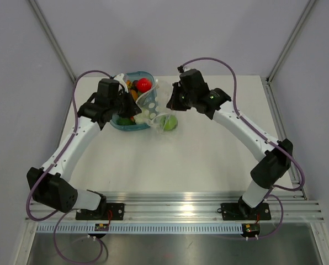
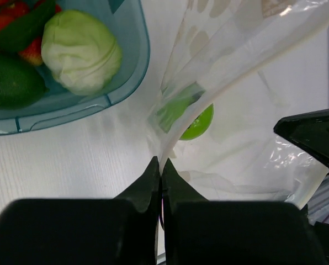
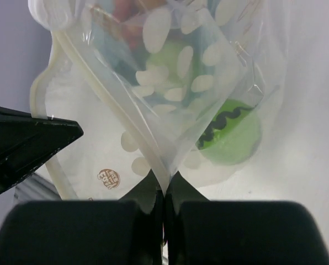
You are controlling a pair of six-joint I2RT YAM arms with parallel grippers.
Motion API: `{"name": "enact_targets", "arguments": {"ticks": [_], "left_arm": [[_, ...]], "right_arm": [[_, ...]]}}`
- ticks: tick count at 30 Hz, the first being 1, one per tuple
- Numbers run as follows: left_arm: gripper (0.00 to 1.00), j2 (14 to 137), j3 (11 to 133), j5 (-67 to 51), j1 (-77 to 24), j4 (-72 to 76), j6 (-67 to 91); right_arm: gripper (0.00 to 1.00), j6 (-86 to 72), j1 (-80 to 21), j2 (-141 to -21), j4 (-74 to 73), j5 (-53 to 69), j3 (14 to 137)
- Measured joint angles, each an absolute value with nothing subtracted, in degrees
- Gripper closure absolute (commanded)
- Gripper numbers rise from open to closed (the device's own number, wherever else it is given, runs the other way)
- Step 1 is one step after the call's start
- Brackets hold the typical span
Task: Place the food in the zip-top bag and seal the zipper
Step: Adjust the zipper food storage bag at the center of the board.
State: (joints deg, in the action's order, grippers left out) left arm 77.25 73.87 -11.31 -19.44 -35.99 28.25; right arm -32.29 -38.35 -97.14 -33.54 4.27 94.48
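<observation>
The clear zip-top bag [image 1: 152, 102], printed with white ovals, is held up between both grippers beside the blue tray. A green toy watermelon lies inside its lower part and shows through the film [image 3: 232, 136] [image 2: 199, 123]. My left gripper [image 2: 161, 161] is shut on the bag's whitish zipper strip [image 2: 222, 91]. My right gripper [image 3: 164, 180] is shut on the bag's opposite edge, where the zipper strip [image 3: 116, 110] runs up and left. The rest of the food stays in the tray: pale cabbage [image 2: 81, 51], red strawberry [image 1: 144, 84], a dark green piece [image 2: 10, 83].
The translucent blue tray [image 2: 70, 110] [image 1: 123, 126] stands just left of the bag, under my left wrist. White tabletop surrounds it, with grey walls behind and an aluminium rail along the near edge. Each wrist view shows the other gripper's black finger [image 3: 26, 144] [image 2: 314, 138].
</observation>
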Motion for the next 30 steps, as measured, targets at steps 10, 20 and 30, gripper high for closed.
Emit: {"name": "enact_targets", "arguments": {"ticks": [10,20,30], "left_arm": [[1.0,82.8,82.0,-14.0,-20.7,-33.3,27.5],[1.0,94.6,79.2,-16.8,-25.3,-33.5,27.4],[1.0,94.4,80.4,-17.7,-25.2,-33.6,26.4]], "right_arm": [[0.83,-23.6,-38.2,-95.4,-46.0,-12.9,103.2],[0.54,-24.1,-38.1,-100.1,-48.6,-14.1,93.4],[0.52,-26.0,-38.1,-97.3,-44.0,-13.9,92.0]]}}
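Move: The bag hangs between both grippers with the green melon in its bottom. The melon lies about 12 cm right of the left gripper, 6 cm ahead and 14 cm down. From the right gripper it lies about 4 cm ahead, 1 cm left and 15 cm down. The cabbage is roughly 11 cm ahead of the left gripper, 1 cm right and 18 cm below, and the basket's middle is 5 cm beyond the cabbage and 4 cm left of it. Flick the bag up with both grippers, then swing them down and to the right, away from the basket, to finish about 7 cm to the right and 5 cm lower. Keep the left fingers shut on the bag edge. On the way down, roll the right hand so its left side drops some 25 degrees and open its fingers about halfway, freeing the bag edge from their pinch. ##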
